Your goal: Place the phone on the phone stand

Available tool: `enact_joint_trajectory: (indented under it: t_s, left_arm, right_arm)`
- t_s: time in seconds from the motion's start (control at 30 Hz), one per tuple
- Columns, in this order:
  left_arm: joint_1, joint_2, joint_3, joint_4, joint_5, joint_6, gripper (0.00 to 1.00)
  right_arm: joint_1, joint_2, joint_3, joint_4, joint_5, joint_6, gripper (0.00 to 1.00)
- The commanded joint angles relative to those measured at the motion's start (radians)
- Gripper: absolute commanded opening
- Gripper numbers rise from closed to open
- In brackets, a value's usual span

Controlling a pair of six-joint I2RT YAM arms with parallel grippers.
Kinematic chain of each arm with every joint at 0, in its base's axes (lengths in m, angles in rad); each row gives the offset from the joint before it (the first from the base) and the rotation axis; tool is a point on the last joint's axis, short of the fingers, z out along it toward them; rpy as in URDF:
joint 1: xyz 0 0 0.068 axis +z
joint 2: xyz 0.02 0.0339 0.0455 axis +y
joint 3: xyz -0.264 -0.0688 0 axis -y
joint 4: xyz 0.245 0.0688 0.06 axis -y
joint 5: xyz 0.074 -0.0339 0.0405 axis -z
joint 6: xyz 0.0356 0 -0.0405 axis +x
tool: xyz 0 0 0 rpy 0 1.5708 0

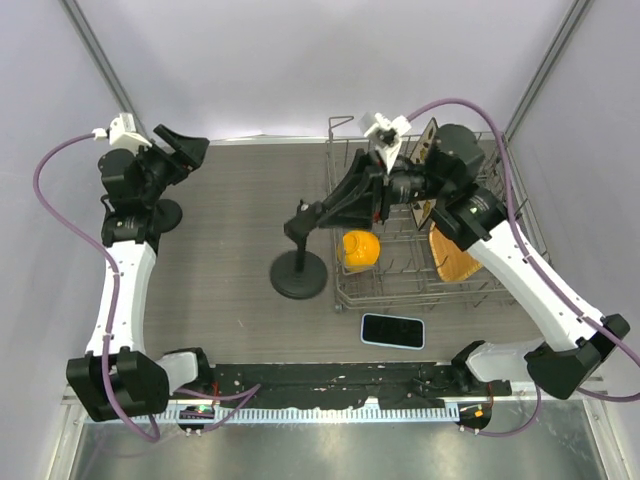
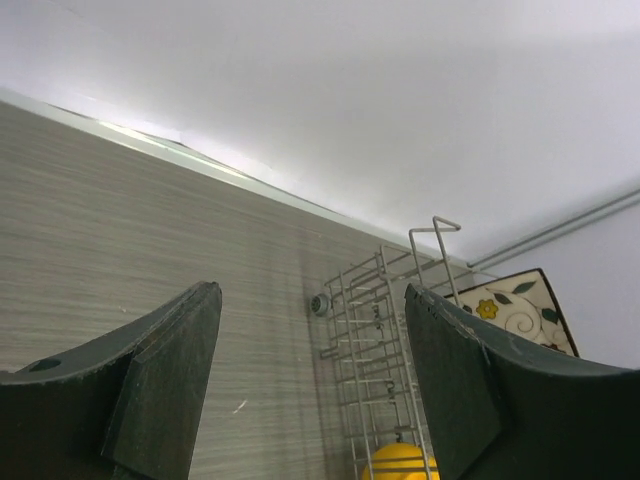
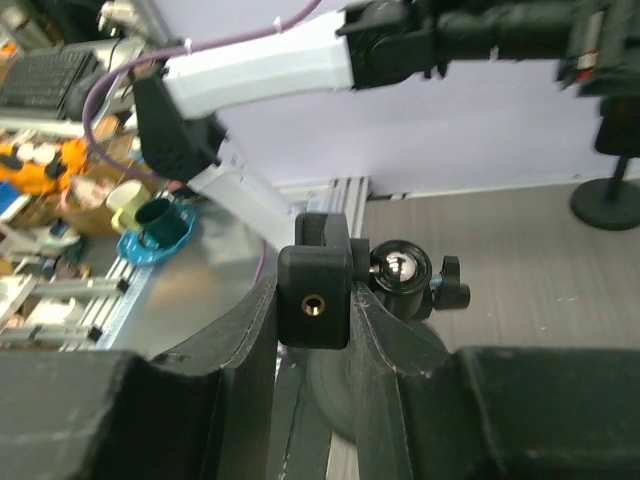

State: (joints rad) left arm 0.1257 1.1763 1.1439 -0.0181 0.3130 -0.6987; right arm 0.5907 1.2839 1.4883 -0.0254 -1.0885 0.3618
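Note:
The phone [image 1: 392,330], dark screen up in a pale case, lies flat on the table just in front of the wire rack. The phone stand [image 1: 298,275] is black, with a round base and a short stem, and is held in the air left of the rack. My right gripper [image 1: 316,212] reaches over the rack and is shut on the stand's head. In the right wrist view the two fingers press both sides of the square black clamp block [image 3: 315,295], with the ball joint [image 3: 400,268] behind it. My left gripper [image 1: 185,150] hangs open and holds nothing at the far left, well away from both, jaws wide [image 2: 312,295].
A wire dish rack [image 1: 440,290] fills the right half of the table, holding a yellow cup [image 1: 358,250], an orange plate [image 1: 455,262] and a flower-patterned plate [image 1: 428,150]. A second black round base [image 1: 160,215] sits by the left arm. The rack [image 2: 385,330] also shows in the left wrist view.

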Motion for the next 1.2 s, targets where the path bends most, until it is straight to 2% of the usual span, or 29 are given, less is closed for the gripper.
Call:
enact_joint_trajectory:
  t_s: [0.0,0.17,0.27,0.4,0.47,0.57,0.77,0.93,1.07,1.17]
  left_arm:
    - [-0.001,-0.070,0.010,-0.019,0.047,-0.034,0.78]
    - [-0.001,-0.219,-0.117,-0.052,0.136,-0.088,0.78]
    - [-0.001,-0.326,-0.188,-0.138,0.153,-0.090,0.77]
    - [-0.001,-0.437,-0.249,-0.245,0.161,-0.078,0.79]
    - [-0.001,-0.484,-0.259,-0.336,0.112,-0.044,0.81]
    - [-0.001,-0.520,-0.265,-0.408,0.049,-0.027,0.81]
    - [-0.001,-0.612,-0.370,-0.416,0.092,-0.111,0.81]
    - [-0.001,-0.710,-0.463,-0.436,0.159,-0.183,0.82]
    - [-0.003,-0.715,-0.493,-0.476,0.198,-0.203,0.82]
    - [-0.001,-0.728,-0.527,-0.451,0.207,-0.209,0.82]
  right_arm:
    - [0.087,0.015,0.021,-0.080,0.001,-0.254,0.01]
    - [0.217,0.100,-0.008,-0.076,0.105,-0.362,0.01]
    - [0.245,0.129,-0.051,-0.035,0.145,-0.385,0.01]
    - [0.274,0.152,-0.203,0.258,0.243,-0.317,0.01]
    - [0.293,0.167,-0.281,0.335,0.338,-0.308,0.01]
    - [0.331,0.193,-0.411,0.642,0.474,-0.233,0.01]
    - [0.379,0.242,-0.603,0.933,0.625,-0.169,0.01]
    - [0.394,0.261,-0.825,1.271,0.762,-0.087,0.01]
    - [0.400,0.314,-0.902,1.465,0.776,-0.020,0.01]
    - [0.400,0.385,-0.918,1.512,0.777,0.012,0.01]
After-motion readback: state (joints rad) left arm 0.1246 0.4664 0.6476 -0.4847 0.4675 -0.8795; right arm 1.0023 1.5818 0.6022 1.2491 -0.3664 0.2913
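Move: The right gripper already holds a phone stand by its head, high in the air. The bare table patch it is bound for is about 10 cm to its left and some 45 cm below. At table level, the loose phone lies level with this hand and about 20 cm to its right; the yellow cup is 20 cm ahead and 13 right. From the left gripper, the held stand's head is some 23 cm back, 21 right and 9 higher; the other stand is 5 cm ahead, 14 left, well below. Keep the right gripper's pinch on the stand's head and lower it about 23 cm while carrying it some 10 cm left, lifting it briefly by about 6 cm before sinking again; turn it roughly 20 degrees clockwise. Meanwhile bring the wide-open left gripper back about 18 cm, down 12 and a little right towards the held stand, tipping its fingers down, without touching it. ##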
